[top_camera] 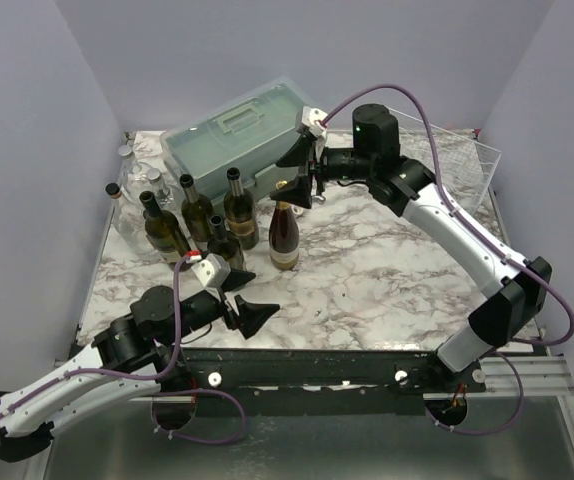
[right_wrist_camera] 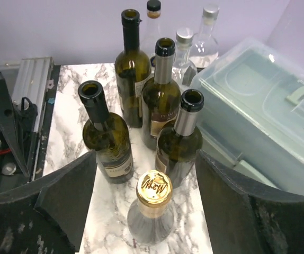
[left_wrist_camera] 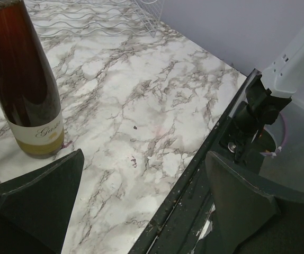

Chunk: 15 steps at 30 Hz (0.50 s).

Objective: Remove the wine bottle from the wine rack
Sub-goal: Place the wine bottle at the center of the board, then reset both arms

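Observation:
The wine bottle (top_camera: pixel 285 238), dark amber with a gold cap and a cream label, stands upright on the marble table, off the wine rack (top_camera: pixel 459 150), the white wire grid at the back right. My right gripper (top_camera: pixel 291 176) hovers over the bottle's top. In the right wrist view the gold cap (right_wrist_camera: pixel 154 187) sits between my open fingers (right_wrist_camera: pixel 67 203) with a gap on each side. My left gripper (top_camera: pixel 253 315) rests open near the front edge with nothing in it. Its wrist view shows the bottle (left_wrist_camera: pixel 27 84) at the left and the rack (left_wrist_camera: pixel 88 18) beyond.
A pale green toolbox (top_camera: pixel 239 135) stands at the back, just behind the right gripper. Several green and clear bottles (top_camera: pixel 189 220) cluster left of the wine bottle, close to it (right_wrist_camera: pixel 160 100). The table's front edge (left_wrist_camera: pixel 194 174) runs by the left gripper.

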Each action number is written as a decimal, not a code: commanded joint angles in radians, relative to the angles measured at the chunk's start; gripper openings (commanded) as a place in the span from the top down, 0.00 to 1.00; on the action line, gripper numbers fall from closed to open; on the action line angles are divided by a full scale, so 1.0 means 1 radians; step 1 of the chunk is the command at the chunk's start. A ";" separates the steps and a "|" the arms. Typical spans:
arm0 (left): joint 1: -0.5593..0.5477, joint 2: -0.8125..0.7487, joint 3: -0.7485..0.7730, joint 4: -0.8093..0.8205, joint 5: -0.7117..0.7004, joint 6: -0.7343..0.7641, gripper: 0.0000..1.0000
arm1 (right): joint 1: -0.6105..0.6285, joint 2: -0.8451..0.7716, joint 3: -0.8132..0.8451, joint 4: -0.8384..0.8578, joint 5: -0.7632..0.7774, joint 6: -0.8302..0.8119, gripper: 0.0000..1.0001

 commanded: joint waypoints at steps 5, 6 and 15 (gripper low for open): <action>-0.005 0.055 0.034 0.039 0.051 -0.014 0.01 | 0.006 -0.093 0.017 -0.116 0.057 -0.082 0.12; -0.004 0.065 0.039 0.040 0.054 -0.014 0.01 | 0.006 -0.109 0.018 -0.132 0.063 -0.093 0.10; -0.005 0.184 0.063 0.130 0.124 -0.036 0.01 | -0.147 -0.302 -0.092 -0.231 0.076 -0.127 0.01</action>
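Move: The wine bottle, already let go and upright on the board, has its middle about 17 cm below the right hand, roughly 2 cm ahead and 1 cm left. From that bottle, the far green bottle stands some 10 cm left and 6 cm farther out, the near green bottle 12 cm left and 7 cm nearer, and the faucet 15 cm beyond and 5 cm right. From the left hand the wine bottle is about 22 cm ahead, 5 cm right and 6 cm lower. Still rising clear of the wine bottle's gold cap, the right hand backs off mainly to its right, about 6 cm and quickest at the end, climbing some 4 cm and drawing slightly back while its part-open fingers spread almost fully and swing a few degrees clockwise. The left hand, wide open and empty, eases about 2 cm to its right over the board's near edge, low in front of the bottle, touching nothing. ##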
